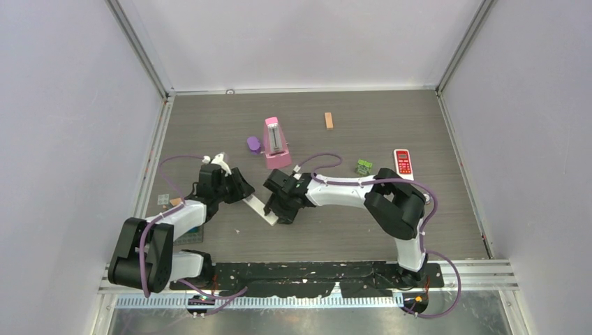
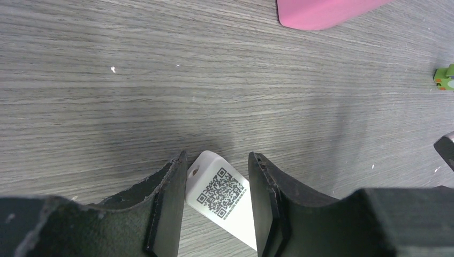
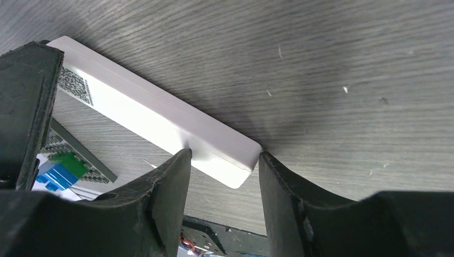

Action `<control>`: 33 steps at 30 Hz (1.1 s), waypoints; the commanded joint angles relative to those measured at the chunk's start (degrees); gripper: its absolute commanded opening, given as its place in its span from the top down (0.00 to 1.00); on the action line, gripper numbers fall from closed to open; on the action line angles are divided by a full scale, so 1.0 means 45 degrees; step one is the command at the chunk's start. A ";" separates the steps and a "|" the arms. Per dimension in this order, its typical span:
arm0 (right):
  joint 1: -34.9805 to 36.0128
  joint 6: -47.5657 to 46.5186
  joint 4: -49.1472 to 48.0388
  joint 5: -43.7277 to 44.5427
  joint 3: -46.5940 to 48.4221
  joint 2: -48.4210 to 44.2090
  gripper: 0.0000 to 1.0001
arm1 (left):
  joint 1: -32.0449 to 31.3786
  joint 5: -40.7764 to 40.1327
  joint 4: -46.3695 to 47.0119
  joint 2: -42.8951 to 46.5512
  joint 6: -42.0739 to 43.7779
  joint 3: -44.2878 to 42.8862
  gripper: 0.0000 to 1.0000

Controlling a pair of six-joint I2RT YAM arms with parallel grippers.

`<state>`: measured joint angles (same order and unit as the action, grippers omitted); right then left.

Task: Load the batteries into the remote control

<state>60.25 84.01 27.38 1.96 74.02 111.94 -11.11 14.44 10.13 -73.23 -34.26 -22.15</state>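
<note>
A long white remote (image 1: 260, 206) lies back side up between my two grippers, with a QR code sticker near one end (image 2: 222, 195). My left gripper (image 1: 244, 192) has its jaws against that end (image 2: 217, 158). My right gripper (image 1: 280, 209) has one jaw on the remote's back and one at the other end (image 3: 225, 155), where the remote (image 3: 150, 120) runs slanted across. A small green and orange thing (image 1: 364, 166) sits to the right and shows at the edge of the left wrist view (image 2: 444, 77); it is too small to tell if it is batteries.
A red and white remote (image 1: 403, 162) lies at the right. A pink metronome (image 1: 276, 143) and a purple piece (image 1: 253, 144) stand behind the grippers. A wooden block (image 1: 328, 120) lies farther back. A small grid plate (image 1: 164, 199) lies by the left arm.
</note>
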 commanded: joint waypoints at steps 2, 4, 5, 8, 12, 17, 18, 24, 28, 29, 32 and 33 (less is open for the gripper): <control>-0.0049 -0.0542 -0.2210 0.1472 -0.0727 0.0749 0.41 | -0.0543 0.2308 -0.1727 0.0223 -0.0573 0.0135 0.55; -0.0076 -0.0763 -0.2228 0.1539 -0.0802 0.0564 0.38 | -0.0528 0.2067 -0.2095 0.0306 -0.0443 -0.0187 0.52; -0.0070 -0.0872 -0.2268 0.1592 -0.0940 0.0400 0.36 | -0.0519 0.1965 -0.2193 0.0342 -0.0425 -0.0354 0.50; -0.0112 -0.1070 -0.2276 0.1718 -0.1235 0.0013 0.31 | -0.0452 0.1701 -0.2627 0.0437 -0.0340 -0.0639 0.47; -0.0146 -0.1737 -0.2268 0.2014 -0.1659 -0.0689 0.24 | -0.0259 0.1522 -0.2923 0.0495 -0.0254 -0.0897 0.42; -0.0173 -0.3133 -0.2360 0.2173 -0.2047 -0.1682 0.17 | -0.0110 0.1341 -0.3440 0.0718 -0.0203 -0.1446 0.34; -0.0168 -0.3642 -0.2360 0.2200 -0.2072 -0.1899 0.16 | -0.0108 0.1274 -0.3591 0.0858 -0.0209 -0.1598 0.32; -0.0181 -0.5834 -0.2679 0.2059 -0.2700 -0.2807 0.10 | -0.0110 -0.0057 -0.5122 0.1844 -0.0148 -0.2427 0.22; -0.0201 -0.8290 -0.3690 0.1671 -0.2991 -0.3269 0.10 | -0.0089 -0.1265 -0.6305 0.2700 -0.0139 -0.2858 0.19; -0.0189 -0.9448 -0.3820 0.1400 -0.2874 -0.3258 0.10 | -0.0089 -0.1425 -0.6581 0.2922 -0.0135 -0.3000 0.19; -0.0176 -1.1809 -0.4061 0.0580 -0.2340 -0.3144 0.10 | -0.0072 -0.1920 -0.7387 0.3782 -0.0102 -0.3352 0.19; -0.0164 -1.2803 -0.4289 0.0126 -0.2287 -0.3119 0.10 | -0.0070 -0.2046 -0.7656 0.4036 -0.0092 -0.3458 0.18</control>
<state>59.44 45.93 13.63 7.33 60.66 99.96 -11.51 10.04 -17.74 -59.57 -34.68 -34.15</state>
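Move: On the table between the two hands lies the white remote, one end between each hand's fingers: its middle is about 4 cm back and 4 cm right of the left hand, and 4 cm ahead and 4 cm left of the right hand, roughly 1 cm lower. From the left hand, the pink metronome stands some 15 cm ahead and 9 cm right, the purple cup 17 cm ahead and 2 cm right, and the grey baseplate 10 cm back and 18 cm left. Letting go of the remote's two ends, both hands spread their fingers wide. The left eases back about 2 cm, then lifts some 7 cm clear. The right slides off some 4 cm to the right, rising about 2 cm and drifting slightly forward, while its wrist turns some 30 degrees counter-clockwise and its fingertips swing forward. ##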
